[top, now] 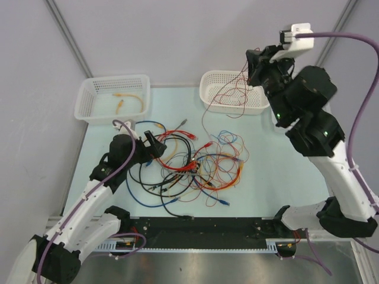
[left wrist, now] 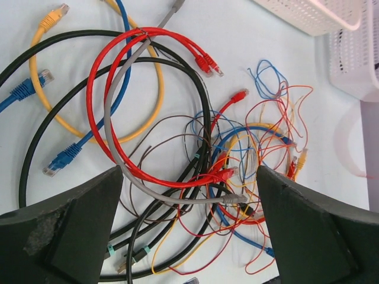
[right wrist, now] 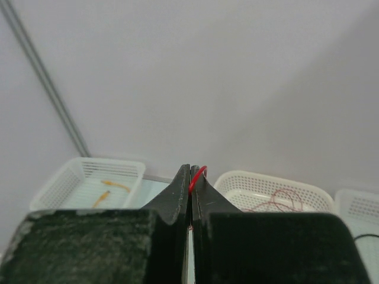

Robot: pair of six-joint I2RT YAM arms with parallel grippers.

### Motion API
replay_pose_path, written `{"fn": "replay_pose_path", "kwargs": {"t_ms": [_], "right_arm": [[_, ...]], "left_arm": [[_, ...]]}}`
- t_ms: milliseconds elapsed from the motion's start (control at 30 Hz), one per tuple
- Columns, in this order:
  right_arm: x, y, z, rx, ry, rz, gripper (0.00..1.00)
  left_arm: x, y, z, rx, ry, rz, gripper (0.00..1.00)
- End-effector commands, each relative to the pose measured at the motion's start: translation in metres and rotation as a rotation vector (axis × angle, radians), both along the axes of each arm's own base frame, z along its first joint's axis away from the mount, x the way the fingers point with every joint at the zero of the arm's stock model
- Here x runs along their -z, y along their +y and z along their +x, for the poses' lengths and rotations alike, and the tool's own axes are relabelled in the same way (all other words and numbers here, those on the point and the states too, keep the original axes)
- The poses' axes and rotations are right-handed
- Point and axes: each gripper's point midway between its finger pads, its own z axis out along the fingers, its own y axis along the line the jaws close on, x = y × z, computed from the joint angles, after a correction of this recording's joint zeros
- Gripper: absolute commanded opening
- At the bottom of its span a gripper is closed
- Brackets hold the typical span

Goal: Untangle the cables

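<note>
The cables (top: 189,165) lie in a tangled heap at mid-table: thick black, red, blue, yellow and grey leads mixed with thin red, orange and blue wires. My left gripper (top: 153,144) hovers at the heap's left edge, open. In the left wrist view its jaws (left wrist: 188,177) stand wide over a red loop (left wrist: 106,89), a grey lead (left wrist: 177,198) and black cables, touching none. My right gripper (top: 253,65) is raised above the middle basket, shut on a thin red wire (top: 235,86) that trails down into the basket and toward the heap. The right wrist view shows that red wire (right wrist: 198,176) pinched at the fingertips (right wrist: 190,168).
A white basket (top: 89,97) at the back left holds an orange cable (top: 131,99). A second white basket (top: 213,80) stands at the back middle under the right gripper. A third basket's edge (right wrist: 355,201) shows further right. A black rail (top: 195,228) runs along the near edge.
</note>
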Motion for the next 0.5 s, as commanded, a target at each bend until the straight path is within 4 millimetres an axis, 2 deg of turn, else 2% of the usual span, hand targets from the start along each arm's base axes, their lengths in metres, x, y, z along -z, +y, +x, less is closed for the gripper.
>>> {"fn": "replay_pose_path", "kwargs": {"t_ms": [0, 67, 133, 167, 200, 333, 367, 400, 467], "right_arm": [[-0.014, -0.014, 0.031, 0.052, -0.005, 0.082, 0.00], [-0.022, -0.014, 0.050, 0.059, -0.015, 0.107, 0.00], [-0.028, -0.024, 0.068, 0.074, -0.023, 0.148, 0.00], [-0.022, -0.020, 0.084, 0.082, -0.007, 0.150, 0.00], [-0.032, -0.028, 0.090, 0.088, -0.031, 0.166, 0.00], [-0.039, -0.025, 0.115, 0.078, -0.077, 0.220, 0.00], [-0.051, -0.024, 0.117, 0.074, -0.138, 0.247, 0.00], [-0.048, -0.022, 0.127, 0.086, -0.145, 0.247, 0.00], [-0.055, -0.024, 0.137, 0.107, -0.188, 0.259, 0.00]], "left_arm": [[-0.027, -0.002, -0.006, 0.010, -0.049, -0.052, 1.00], [-0.028, -0.003, -0.007, 0.022, -0.053, -0.051, 1.00], [-0.028, -0.003, -0.009, 0.031, -0.051, -0.043, 1.00], [-0.028, -0.003, -0.009, 0.032, -0.049, -0.041, 1.00], [-0.027, -0.003, -0.010, 0.034, -0.047, -0.038, 1.00], [-0.027, -0.003, -0.011, 0.041, -0.056, -0.041, 1.00], [-0.026, -0.004, -0.011, 0.043, -0.059, -0.046, 0.99], [-0.025, -0.005, -0.011, 0.046, -0.057, -0.053, 1.00], [-0.022, -0.010, -0.012, 0.060, -0.047, -0.073, 1.00]]}}
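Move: The middle basket, where the thin red wire in the right fingers is being taken, lies about 25 cm ahead of the right hand, some 3 cm to its right and roughly 53 cm below. The right basket stands about 20 cm ahead and 31 cm to the right. The small blue wire bundle is on the table about 7 cm ahead, straight in line. From the left hand, the middle basket lies some 26 cm ahead, 33 cm to the right and 12 cm lower. Carry the right gripper briskly forward, about 14 cm and high above the table, out towards the middle basket. Ease slightly right, dip a centimetre or two, then rise back, while the wrist turns some 10 degrees clockwise and rolls its left side up. Keep the fingers shut on the thin red wire so that its loops trail over the basket. ##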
